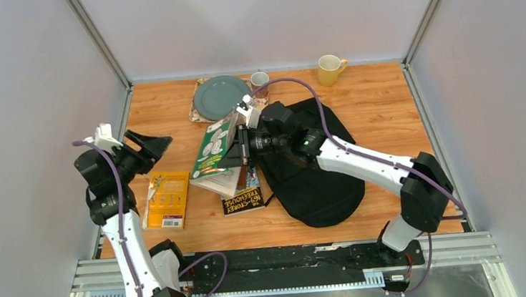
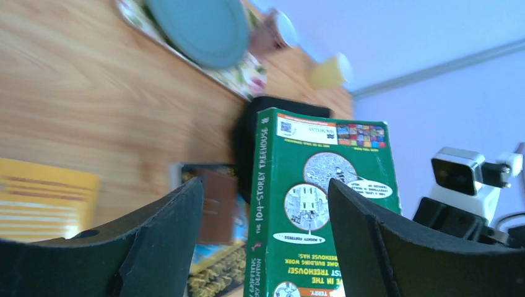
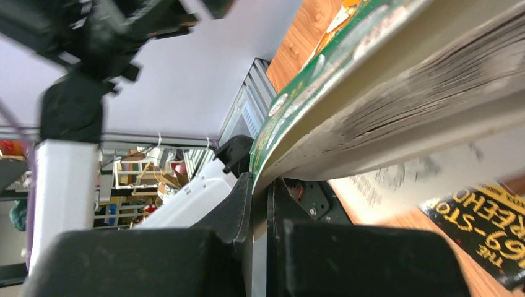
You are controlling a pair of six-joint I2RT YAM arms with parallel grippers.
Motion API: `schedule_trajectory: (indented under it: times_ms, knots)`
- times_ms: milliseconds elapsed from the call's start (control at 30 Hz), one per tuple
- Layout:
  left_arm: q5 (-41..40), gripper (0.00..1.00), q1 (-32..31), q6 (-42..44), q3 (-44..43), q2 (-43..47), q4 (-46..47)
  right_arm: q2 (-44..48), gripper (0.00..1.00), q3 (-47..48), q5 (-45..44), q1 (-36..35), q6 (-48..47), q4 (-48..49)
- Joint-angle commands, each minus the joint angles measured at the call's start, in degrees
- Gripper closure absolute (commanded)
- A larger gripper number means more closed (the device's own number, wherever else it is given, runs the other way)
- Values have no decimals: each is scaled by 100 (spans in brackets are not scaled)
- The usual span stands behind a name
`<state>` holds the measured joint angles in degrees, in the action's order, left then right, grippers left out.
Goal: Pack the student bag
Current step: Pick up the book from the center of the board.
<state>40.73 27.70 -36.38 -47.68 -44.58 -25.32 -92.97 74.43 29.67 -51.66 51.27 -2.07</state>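
Note:
The student bag (image 1: pixel 320 179), a big black soft backpack, lies flat right of the table's middle; its dark edge (image 2: pixel 247 130) shows behind the book in the left wrist view. My right gripper (image 1: pixel 240 147) is shut on the edge of a green paperback (image 1: pixel 215 147), holding it tilted up above another book. In the right wrist view the jaws (image 3: pixel 260 185) pinch the green cover (image 3: pixel 297 105), with the pages fanned above. My left gripper (image 1: pixel 148 145) is open and apart from the book, at the left. The green paperback (image 2: pixel 322 204) stands beyond its spread fingers (image 2: pixel 167 235).
A yellow book (image 1: pixel 167 198) lies near the left arm. A black book (image 1: pixel 244 197) lies under the lifted one. At the back are a teal plate (image 1: pixel 221 96) on a mat, a cup (image 1: pixel 260 80) and a yellow mug (image 1: pixel 329 69).

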Motion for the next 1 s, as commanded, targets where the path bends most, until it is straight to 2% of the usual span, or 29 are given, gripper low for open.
schedule_trajectory:
  times_ms: [0,33,67,100,133,200,300,333,433,567,700,900,967]
  knots:
    - [2228,19,-116,-2353,1391,-104,3257,910,100,-358,171,50,-521,224]
    - [2298,19,-160,-2452,1497,-95,3601,1016,100,-446,162,155,-521,24]
    - [2273,19,-212,-2244,1472,-78,3439,1131,100,-639,205,217,-582,-13]
    - [2203,19,-352,-1946,1368,-77,3098,1384,100,-719,206,252,-652,-57]
    - [2107,19,-423,-1351,1262,-95,2346,1500,100,-807,171,288,-740,-249]
    - [1922,19,-634,-1030,1121,-148,2006,1719,100,-1043,231,358,-829,-329]
    - [1693,19,-1318,-1064,1410,-262,2241,1957,100,-1386,338,358,-872,-373]
    - [1606,18,-1781,-1168,1515,-288,2451,2028,100,-1457,285,358,-873,-434]
    - [1228,18,-2391,-1511,2033,-402,3153,2274,100,-1825,250,367,-855,-243]
    - [876,18,-3277,-1609,2569,-849,3577,2538,100,-2476,198,376,-829,66]
    - [744,18,-3788,-1574,2878,-1211,3868,2696,100,-3381,-93,463,-654,154]
    - [471,18,-4281,-1469,3133,-1589,4140,3012,100,-4970,205,648,128,1646]
    - [374,18,-4597,-1486,3186,-1816,4307,3109,100,-5157,197,718,217,1946]
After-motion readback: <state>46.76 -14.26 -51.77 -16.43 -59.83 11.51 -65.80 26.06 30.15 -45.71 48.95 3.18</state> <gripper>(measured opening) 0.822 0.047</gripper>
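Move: The right hand holds the green book by a cover edge, its middle about 5 cm to the left and 3 cm ahead; the bag's middle is some 23 cm right of this hand, 5 cm ahead and 23 cm below. The black book with the wallet lies almost straight beneath it, about 1 cm ahead and 1 cm right. From the left hand the green book is about 13 cm right, 1 cm back and 3 cm lower; the yellow book is 3 cm left, 5 cm back and 25 cm below. Rightward first, then steeply down, the right arm carries the green book off from above the black book towards the bag's near-left part, about 15 cm across and 16 cm lower, drawing back some 8 cm, fingers still shut on the cover. The open left hand follows rightward, down and back beside the spine, turning roughly 40 degrees clockwise and tipping down, to come over the black book. ##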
